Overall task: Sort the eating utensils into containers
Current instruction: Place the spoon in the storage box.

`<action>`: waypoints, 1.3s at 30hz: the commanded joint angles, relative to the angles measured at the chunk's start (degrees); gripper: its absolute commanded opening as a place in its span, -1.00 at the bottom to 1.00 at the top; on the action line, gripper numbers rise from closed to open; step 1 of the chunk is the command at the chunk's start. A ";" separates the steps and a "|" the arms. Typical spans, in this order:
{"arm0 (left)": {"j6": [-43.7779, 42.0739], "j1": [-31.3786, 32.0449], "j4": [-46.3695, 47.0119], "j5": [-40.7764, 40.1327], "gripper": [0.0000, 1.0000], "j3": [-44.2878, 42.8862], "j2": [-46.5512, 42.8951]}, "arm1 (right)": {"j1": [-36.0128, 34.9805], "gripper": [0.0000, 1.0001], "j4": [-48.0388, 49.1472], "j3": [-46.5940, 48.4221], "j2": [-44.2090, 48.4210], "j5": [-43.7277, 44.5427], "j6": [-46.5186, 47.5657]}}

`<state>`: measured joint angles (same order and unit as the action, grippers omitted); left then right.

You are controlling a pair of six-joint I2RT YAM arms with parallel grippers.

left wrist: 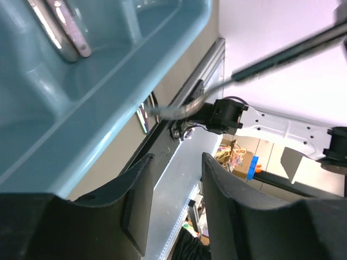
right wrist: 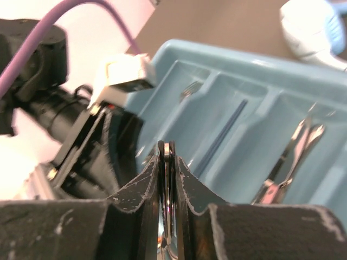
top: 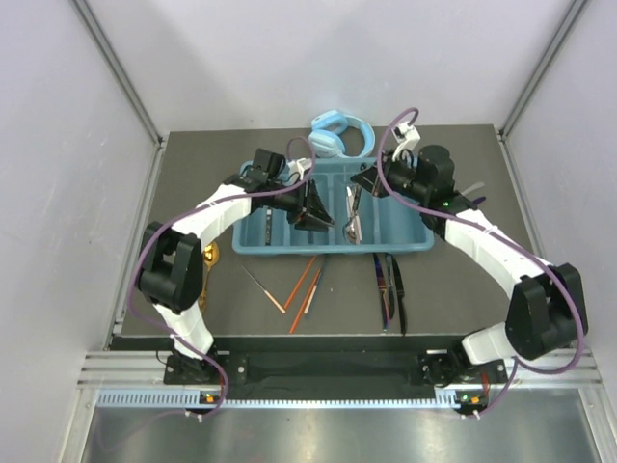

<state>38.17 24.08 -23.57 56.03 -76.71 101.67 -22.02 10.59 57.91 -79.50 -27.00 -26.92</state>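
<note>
The teal tray (top: 405, 236) lies mid-table, its long containers side by side. My right gripper (top: 360, 187) hangs over it, shut on a slim utensil (right wrist: 167, 147) with a dark handle and a silver core, seen edge-on between the fingers (right wrist: 191, 176). The left wrist view shows that utensil (left wrist: 282, 53) slanting through the air beside the tray (left wrist: 97, 108). My left gripper (top: 313, 209) is just to its left, over the tray, open (left wrist: 176, 162) with nothing between its fingers. Silver utensils (right wrist: 293, 157) lie in one container. Orange chopsticks (top: 305, 285) and dark knives (top: 390, 289) rest on the mat.
Light blue headphones (top: 337, 135) sit behind the tray. A gold spoon (top: 209, 256) lies by the left arm and a thin stick (top: 262, 284) near the chopsticks. A fork (right wrist: 188, 91) lies in a far container. Walls close in on both sides.
</note>
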 commanded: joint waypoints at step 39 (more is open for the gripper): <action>-13.91 -14.05 -17.21 -16.57 -0.14 7.44 -17.82 | -14.45 -1.00 -9.88 16.44 -10.84 11.89 50.82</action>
<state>26.87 11.05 -39.27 40.95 -70.46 86.52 -34.79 0.56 70.30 -90.50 -15.05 19.44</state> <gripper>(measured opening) 0.432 0.123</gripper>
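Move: The spoon hangs by its handle from the right fingers. The tray's third compartment from the left, with slim utensils in it, has its middle about 19 cm below that hand and 3 cm ahead. The dark stick lies level with it in the second compartment, about 12 cm farther left; the open left gripper is 8 cm left of the right hand, 7 cm back and 7 cm lower. From the left hand, the compartment lies some 10 cm ahead, 8 cm right and 12 cm below. Forward about 5 cm over the tray goes the right hand at first, sinking slightly; then it swings some 5 cm left and draws back nearly 3, ending lower. As it travels it rolls about 45 degrees, left side down, bringing the spoon to hang more steeply, its grip kept shut on the handle. The left hand, empty and still open, backs off about 12 cm to the left, turning counter-clockwise. ##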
